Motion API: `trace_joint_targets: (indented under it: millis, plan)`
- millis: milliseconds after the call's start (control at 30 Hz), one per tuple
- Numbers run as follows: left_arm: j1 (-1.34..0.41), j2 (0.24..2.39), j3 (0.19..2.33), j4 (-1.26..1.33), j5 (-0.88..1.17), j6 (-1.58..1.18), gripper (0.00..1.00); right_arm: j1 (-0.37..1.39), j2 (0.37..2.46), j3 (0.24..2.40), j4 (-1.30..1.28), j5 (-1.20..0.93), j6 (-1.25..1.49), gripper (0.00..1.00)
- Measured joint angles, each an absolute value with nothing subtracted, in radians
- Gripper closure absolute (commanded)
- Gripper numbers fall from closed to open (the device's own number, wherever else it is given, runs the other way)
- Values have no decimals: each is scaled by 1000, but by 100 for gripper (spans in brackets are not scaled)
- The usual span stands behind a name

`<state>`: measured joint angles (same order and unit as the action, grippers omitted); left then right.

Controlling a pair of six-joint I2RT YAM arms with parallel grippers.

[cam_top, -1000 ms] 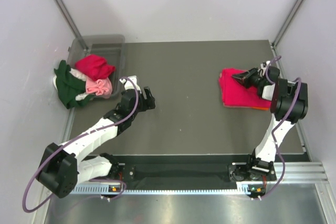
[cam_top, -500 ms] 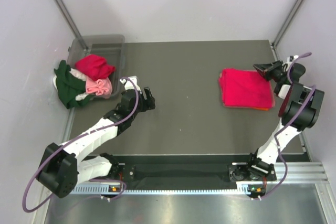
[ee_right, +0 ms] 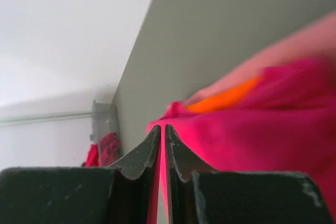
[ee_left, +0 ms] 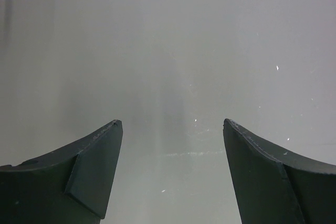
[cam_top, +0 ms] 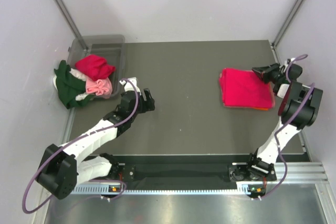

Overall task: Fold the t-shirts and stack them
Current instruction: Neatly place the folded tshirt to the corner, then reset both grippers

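Note:
A folded crimson t-shirt tops a stack at the table's right, and an orange edge peeks out beneath it. In the right wrist view the crimson cloth lies over orange and salmon pink layers. My right gripper hovers at the stack's far right corner, shut with nothing in it. Unfolded crimson, pale pink, cream and dark green t-shirts are heaped at the left. My left gripper is open over bare table.
A clear grey plastic bin stands at the back left, with the heap spilling over its near rim and the table's left edge. Grey table stretches between the heap and the stack. White walls close in on three sides.
My right gripper left the top of the crimson stack and swung out to its far right corner. The left arm has hardly moved.

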<state>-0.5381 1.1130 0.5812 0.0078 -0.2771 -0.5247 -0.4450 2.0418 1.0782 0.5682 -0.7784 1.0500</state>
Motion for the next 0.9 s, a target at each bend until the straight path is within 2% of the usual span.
trace_joint_targets:
  millis: [133,267,433,467,500,533,567,667,900]
  plan:
    - [-538,1099,574,9,-278,-522,17,-377,1818,1033,448,-709,903,89]
    - [-538,1090,573,10,-281,-520,17,-224,1602,963,387,-641,766,89]
    - [-538,1045,557,12,-287,-518,17,-18,1444,842,279,-516,590,87]
    - [-538,1031,551,20,-289,-516,17,29,1413,809,257,-466,547,80]
    - [-538,1019,545,25,-289,-515,17,83,1372,766,237,-411,503,64]
    - [-538,1007,539,34,-289,-512,17,142,1321,718,222,-346,460,20]
    - [-538,997,532,45,-289,-509,17,184,1275,674,217,-301,438,2]
    - [-538,970,506,71,-289,-498,16,282,1111,533,217,-163,359,0]
    - [-538,915,443,105,-299,-484,16,299,859,324,278,23,341,0]
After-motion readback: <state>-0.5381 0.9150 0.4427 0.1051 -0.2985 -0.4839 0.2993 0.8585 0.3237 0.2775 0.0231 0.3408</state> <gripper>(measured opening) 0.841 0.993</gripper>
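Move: The folded red t-shirt's middle lies about 11 cm back and 5 cm left of the right hand, roughly 5 cm lower. The orange t-shirt beneath it, showing along the near and right edges, is some 11 cm back, 3 cm left and 7 cm below that hand. From the left hand the red t-shirt is about 46 cm right, 8 cm ahead and 9 cm down. Right hand arcs up, back about 20 cm and left over the red t-shirt, rolling some 50 degrees, fingers opening wide. ##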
